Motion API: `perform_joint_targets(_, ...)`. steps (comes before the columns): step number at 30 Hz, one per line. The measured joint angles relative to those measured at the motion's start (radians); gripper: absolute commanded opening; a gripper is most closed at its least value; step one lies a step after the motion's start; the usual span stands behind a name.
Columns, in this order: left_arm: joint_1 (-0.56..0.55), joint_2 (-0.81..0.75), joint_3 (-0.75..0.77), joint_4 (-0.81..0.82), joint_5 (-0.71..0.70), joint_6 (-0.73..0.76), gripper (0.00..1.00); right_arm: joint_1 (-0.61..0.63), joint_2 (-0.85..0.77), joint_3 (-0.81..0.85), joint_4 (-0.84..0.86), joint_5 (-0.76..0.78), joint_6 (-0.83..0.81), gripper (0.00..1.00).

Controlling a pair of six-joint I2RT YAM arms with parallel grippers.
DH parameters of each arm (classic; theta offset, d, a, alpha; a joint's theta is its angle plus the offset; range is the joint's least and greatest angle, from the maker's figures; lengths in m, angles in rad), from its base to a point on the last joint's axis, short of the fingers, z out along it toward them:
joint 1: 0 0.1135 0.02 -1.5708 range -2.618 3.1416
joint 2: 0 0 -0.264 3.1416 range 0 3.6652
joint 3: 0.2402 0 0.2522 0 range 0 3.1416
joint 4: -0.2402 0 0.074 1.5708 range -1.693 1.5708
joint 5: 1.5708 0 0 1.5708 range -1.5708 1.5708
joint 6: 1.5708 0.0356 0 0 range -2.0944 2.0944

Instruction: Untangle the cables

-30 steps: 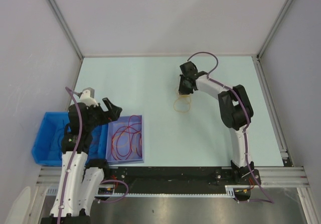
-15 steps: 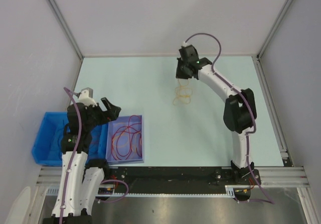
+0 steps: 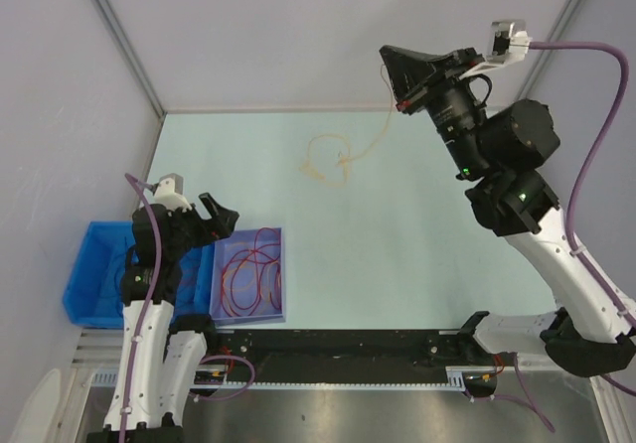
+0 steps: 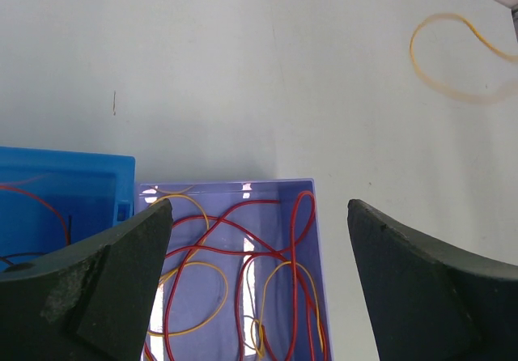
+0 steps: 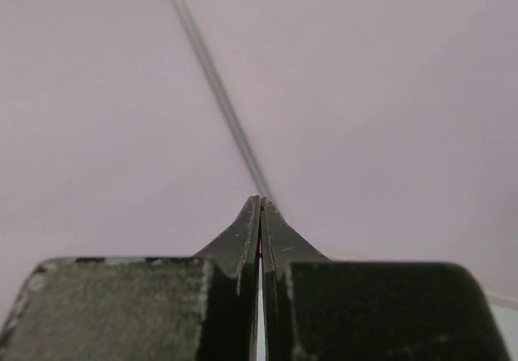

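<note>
My right gripper (image 3: pixel 395 100) is raised high over the back of the table and shut on a thin yellow-orange cable. The cable (image 3: pixel 343 161) hangs from it down to the table and ends in a loose loop, also seen in the left wrist view as a yellow loop (image 4: pixel 453 92). In the right wrist view the jaws (image 5: pixel 261 207) are pressed together with a thin reddish sliver between them. My left gripper (image 3: pixel 214 215) (image 4: pixel 259 207) stands open above a purple tray (image 3: pixel 278 234) (image 4: pixel 307 184) that holds tangled red and yellow cables (image 3: pixel 253 274) (image 4: pixel 243 248).
A blue bin (image 3: pixel 89 264) (image 4: pixel 65 167) sits left of the purple tray at the table's near-left edge, with a red cable end (image 4: pixel 36 199) inside. Grey walls and frame posts enclose the table on three sides.
My right arm has swung up and back, lifting the yellow-orange cable off the table and drawing its loop out to the left. The left arm has stayed put.
</note>
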Motion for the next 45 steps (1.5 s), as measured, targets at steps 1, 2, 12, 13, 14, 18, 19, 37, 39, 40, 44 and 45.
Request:
perform_joint_targets(1,0.0,0.0,0.0,0.0,0.0,0.0,0.94,-0.014,0.0,-0.006,0.01,0.029,0.001,0.0)
perform_joint_targets(2,0.0,0.0,0.0,0.0,0.0,0.0,0.94,-0.021,0.009,-0.018,0.008,0.053,0.002,0.0)
perform_joint_targets(12,0.003,0.0,0.0,0.004,0.018,0.0,0.92,-0.022,0.134,-0.259,-0.278,0.132,0.055,0.0)
perform_joint_targets(13,0.002,0.0,0.0,0.005,0.024,0.0,0.91,-0.021,0.128,-0.277,-0.299,0.14,0.063,0.0)
perform_joint_targets(14,-0.003,0.0,0.0,0.008,0.028,0.0,0.91,-0.021,0.116,-0.296,-0.324,0.151,0.07,0.0)
perform_joint_targets(18,-0.112,0.009,0.0,0.018,0.004,-0.002,0.92,-0.021,0.053,-0.32,-0.39,0.185,0.087,0.0)
perform_joint_targets(19,-0.172,0.014,0.0,0.022,-0.011,-0.004,0.92,-0.022,0.037,-0.32,-0.398,0.191,0.087,0.0)
perform_joint_targets(37,-0.988,0.448,0.026,0.246,-0.253,-0.07,0.93,-0.093,-0.158,-0.32,-0.469,0.257,0.076,0.0)
perform_joint_targets(39,-1.041,0.528,0.056,0.265,-0.274,-0.058,0.93,-0.103,-0.166,-0.32,-0.472,0.255,0.076,0.0)
perform_joint_targets(40,-1.061,0.555,0.067,0.269,-0.283,-0.052,0.94,-0.108,-0.169,-0.32,-0.472,0.253,0.076,0.0)
perform_joint_targets(44,-1.122,0.655,0.112,0.296,-0.314,-0.025,0.88,-0.132,-0.185,-0.328,-0.472,0.237,0.076,0.0)
perform_joint_targets(45,-1.135,0.672,0.117,0.305,-0.319,-0.019,0.87,-0.138,-0.187,-0.333,-0.472,0.231,0.076,0.0)
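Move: The loose loop of the yellow cable trails roughly 20 cm ahead of the open left gripper, 25 cm to its right and 15 cm below. The purple box lies beneath the left gripper, about 4 cm to the right and 5 cm back, with the middle blue box some 11 cm left and 4 cm back. From the raised right gripper, which already holds the cable, the loop is about 16 cm ahead, 8 cm left and 50 cm down. Keep the right gripper shut on the yellow cable and lower it, swinging briefly forward and then back; dip about 27 cm, rise again to some 20 cm below the start, and ease right as the fingers tip downward. After a short wait, sweep the open left gripper about 27 cm right, sinking and drawing back, turning roughly 50 degrees clockwise towards the cable's trailing end, without closing. ##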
